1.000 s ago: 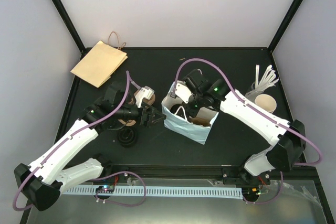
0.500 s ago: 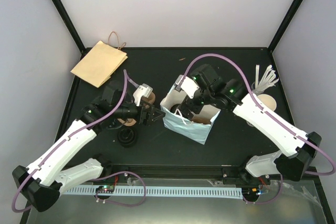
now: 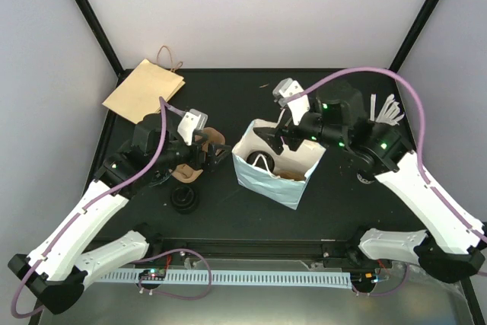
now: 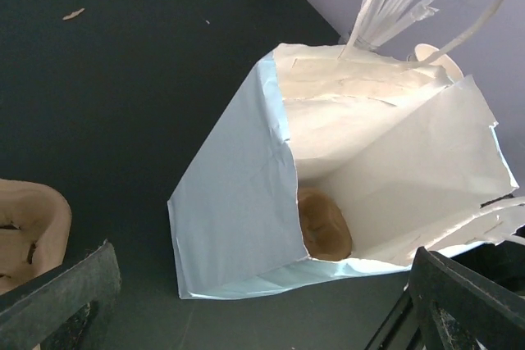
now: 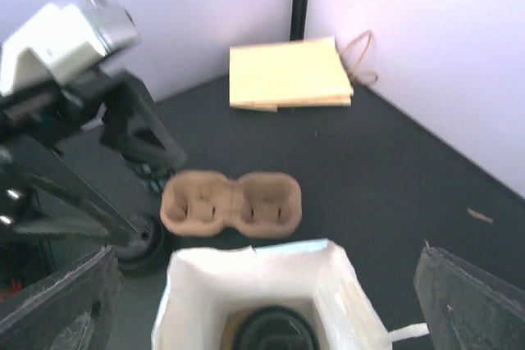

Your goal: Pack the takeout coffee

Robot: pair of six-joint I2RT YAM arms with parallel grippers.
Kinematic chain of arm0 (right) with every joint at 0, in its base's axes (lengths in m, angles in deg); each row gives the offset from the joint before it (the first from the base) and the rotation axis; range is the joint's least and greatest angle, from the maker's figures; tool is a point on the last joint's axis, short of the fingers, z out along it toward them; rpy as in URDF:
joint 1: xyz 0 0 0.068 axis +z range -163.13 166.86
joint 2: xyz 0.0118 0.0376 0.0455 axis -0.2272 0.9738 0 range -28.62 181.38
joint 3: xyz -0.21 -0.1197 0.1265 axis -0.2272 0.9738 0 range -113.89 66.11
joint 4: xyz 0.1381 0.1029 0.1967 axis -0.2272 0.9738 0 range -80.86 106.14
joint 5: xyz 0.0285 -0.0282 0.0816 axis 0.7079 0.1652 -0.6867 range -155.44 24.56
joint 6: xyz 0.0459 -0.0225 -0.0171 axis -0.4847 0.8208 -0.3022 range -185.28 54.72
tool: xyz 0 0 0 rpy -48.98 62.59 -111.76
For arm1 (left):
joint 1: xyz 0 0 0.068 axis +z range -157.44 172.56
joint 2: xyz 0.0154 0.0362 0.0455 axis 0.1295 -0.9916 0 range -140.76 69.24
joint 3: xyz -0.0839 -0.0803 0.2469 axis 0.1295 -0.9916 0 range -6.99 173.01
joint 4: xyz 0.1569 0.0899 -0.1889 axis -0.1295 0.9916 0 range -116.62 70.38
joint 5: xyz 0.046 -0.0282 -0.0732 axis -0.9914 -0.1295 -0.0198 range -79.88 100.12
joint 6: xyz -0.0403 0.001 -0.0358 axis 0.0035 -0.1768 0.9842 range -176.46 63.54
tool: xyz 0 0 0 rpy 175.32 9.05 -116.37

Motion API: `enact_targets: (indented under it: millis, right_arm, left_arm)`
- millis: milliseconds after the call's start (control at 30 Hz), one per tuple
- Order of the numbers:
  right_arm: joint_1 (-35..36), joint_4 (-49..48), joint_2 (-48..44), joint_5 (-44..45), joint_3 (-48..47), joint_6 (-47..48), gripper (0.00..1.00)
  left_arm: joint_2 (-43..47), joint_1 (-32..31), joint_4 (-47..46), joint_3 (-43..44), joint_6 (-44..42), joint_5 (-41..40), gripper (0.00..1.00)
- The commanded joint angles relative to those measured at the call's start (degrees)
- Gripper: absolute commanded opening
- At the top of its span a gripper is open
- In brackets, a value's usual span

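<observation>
The takeout coffee [image 5: 275, 332] stands inside the open light-blue paper bag [image 5: 246, 272]; only its round black lid shows, and the bag walls hide the cup body. From above, the lid [image 3: 263, 163] is a dark disc in the bag [image 3: 266, 176]. A brown moulded tray [image 4: 325, 224] lies on the bag floor. My right gripper [image 3: 294, 132] hangs open above the bag's far rim and holds nothing. My left gripper [image 3: 216, 153] is open and empty, just left of the bag [image 4: 234, 227].
A brown two-cup carrier [image 5: 232, 202] lies left of the bag, under my left arm. A pile of black lids [image 3: 185, 198] is nearby. Flat brown bags [image 3: 144, 90] lie at the far left corner. Stacked white cups [image 3: 385, 150] and wrapped straws [image 3: 386, 109] stand at the right.
My right gripper has risen out of the bag and pulled back toward the far side. My left gripper has backed away to the left and opened a little wider.
</observation>
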Motion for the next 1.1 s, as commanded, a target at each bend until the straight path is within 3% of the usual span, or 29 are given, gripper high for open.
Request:
enact_targets:
  millis: [0,367,733,900,1067]
  right_arm:
    - [0.0,-6.8,-4.4,0.0,-1.2,-4.8,1.00]
    - [0.0,-0.9,-17.1,18.4,8.5,-8.1,1.00]
    - [0.0,-3.6,-30.8,23.9,28.0,-18.0,1.00]
    - [0.0,-5.7,-35.7,25.7,33.1,-19.6,1.00]
    - [0.1,-6.9,-39.8,27.1,35.7,-19.6,1.00]
  left_arm:
    - [-0.9,0.3,-1.2,4.0,-3.1,0.5,0.97]
    - [-16.0,-2.7,6.5,17.1,-6.1,-1.7,0.80]
    - [-28.7,-10.3,10.9,25.4,-6.7,-13.3,0.67]
    - [-34.9,-12.0,16.1,30.7,-6.0,-20.3,0.53]
    - [-40.3,-12.2,21.1,36.4,-4.1,-22.3,0.20]
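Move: The bag's left rim, at its far corner, is about 7 cm ahead of the left hand, 9 cm right and 5 cm below; the black-lidded coffee inside is 5 cm ahead, 13 right, 14 below, and the cup carrier 8 ahead, 9 left, 22 below. From the right hand the bag's right rim is 14 cm right, 1 back, 11 below; the coffee is 4 ahead, 2 left, 21 below. Left hand reaches right-forward, pinching the bag's left rim; open right arcs 14 cm down-right towards its right rim. ##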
